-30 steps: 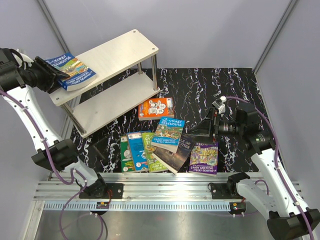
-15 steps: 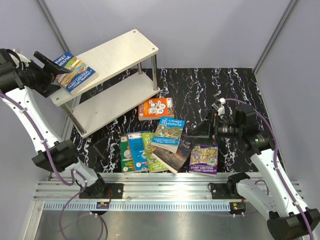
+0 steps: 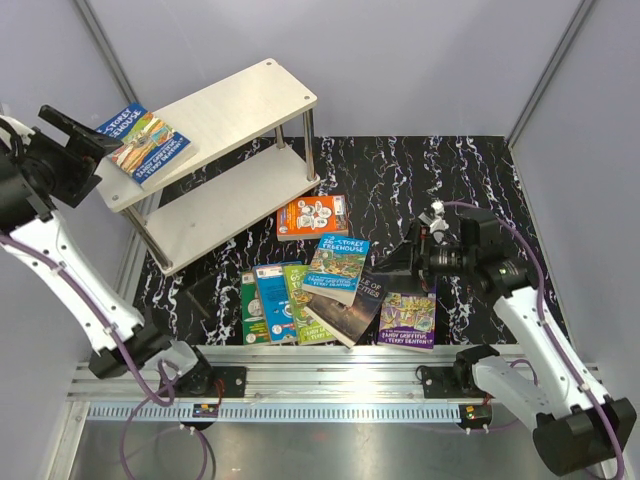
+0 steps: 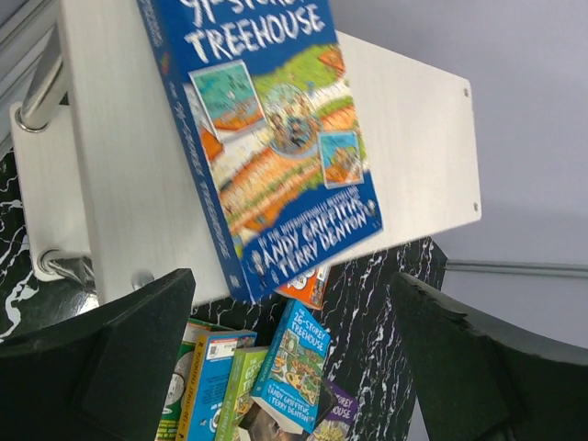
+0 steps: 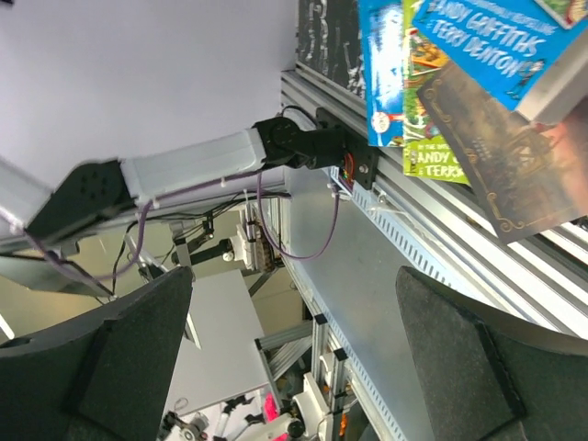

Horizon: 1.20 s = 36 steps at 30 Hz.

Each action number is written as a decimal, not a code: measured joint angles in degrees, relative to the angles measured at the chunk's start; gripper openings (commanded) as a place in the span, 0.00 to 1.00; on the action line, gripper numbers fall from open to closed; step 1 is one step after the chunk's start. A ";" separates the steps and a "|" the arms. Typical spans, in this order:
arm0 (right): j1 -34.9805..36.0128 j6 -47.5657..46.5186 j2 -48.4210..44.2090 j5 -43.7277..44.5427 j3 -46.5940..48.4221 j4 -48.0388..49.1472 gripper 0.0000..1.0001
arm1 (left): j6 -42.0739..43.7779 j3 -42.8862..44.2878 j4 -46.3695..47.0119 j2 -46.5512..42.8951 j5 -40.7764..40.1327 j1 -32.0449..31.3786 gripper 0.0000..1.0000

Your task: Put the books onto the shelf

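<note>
A blue "Treehouse" book lies flat on the left end of the shelf's top board, its corner hanging over the edge. My left gripper stands open just left of it and touches nothing. In the left wrist view the same book rests on the pale board, beyond my spread left gripper. Several books lie on the mat: orange, teal, dark, purple. My right gripper hovers open over them, empty.
The shelf's lower board holds nothing. A black marbled mat covers the table. An aluminium rail runs along the near edge under the book row. Grey walls close in left and right.
My left gripper opened and let go of the blue book, which now lies on the top board; the arm pulled back to the left. The right gripper sank slightly.
</note>
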 measured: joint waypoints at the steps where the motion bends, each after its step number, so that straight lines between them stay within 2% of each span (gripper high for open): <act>1: 0.00 -0.61 1.27 0.31 -0.15 -0.26 1.00 | 0.02 -0.52 0.00 -1.81 0.00 -0.15 0.95; 6: 0.00 -2.73 8.70 2.21 -1.44 -1.03 1.00 | 0.61 -5.01 -0.20 -11.19 -0.81 -2.38 0.95; 7: 0.00 -2.75 10.01 2.54 -1.99 -0.92 1.00 | 0.59 -5.44 -0.15 -12.90 -2.21 -4.28 0.95; 10: 0.00 -2.78 13.73 3.93 -3.21 -0.02 1.00 | -0.04 -8.04 -0.11 -17.27 -7.02 -15.52 0.94; 12: 0.00 -2.95 16.24 5.05 -3.52 1.31 1.00 | -0.66 -12.68 0.26 -21.16 -9.53 -21.94 0.93; 19: 0.00 -6.86 31.23 9.27 1.07 3.80 1.00 | -2.78 -34.73 0.13 -33.38 -14.38 -31.26 0.91; 21: 0.00 -8.02 36.15 10.78 3.96 4.87 1.00 | -4.50 -42.77 0.76 -35.39 -15.30 -36.52 0.91; 25: 0.00 -9.07 43.50 12.72 8.85 6.99 1.00 | -8.17 -50.47 2.29 -35.08 -19.26 -47.74 0.91; 30: 0.00 -9.77 50.95 14.95 12.76 9.57 1.00 | -11.34 -51.76 5.73 -31.71 -25.46 -60.24 0.92; 36: 0.00 -10.05 56.65 16.92 15.17 12.72 1.00 | -11.39 -53.57 9.22 -29.81 -28.11 -63.17 0.93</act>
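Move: For the right hand, the blue 26-Storey book on the pile lies about 9 cm ahead, 9 cm left and 23 cm below. The orange book is some 13 cm beyond it and 6 cm farther left; the dark book is 9 cm nearer and 3 cm to its right. From the left hand that blue book is roughly 41 cm right, 4 cm back and 41 cm down; the shelved 91-Storey book sits about 10 cm ahead, 3 cm right and 8 cm below. Drop the open right gripper about 20 cm and reach some 17 cm forward, mostly down at first, dipping its left-pointing fingers further, to the far right corner of the blue 26-Storey book. Bring the left gripper, still open, back and up off the shelf, then right and down towards the pile, tipping it down and turning it about 35 degrees clockwise. ##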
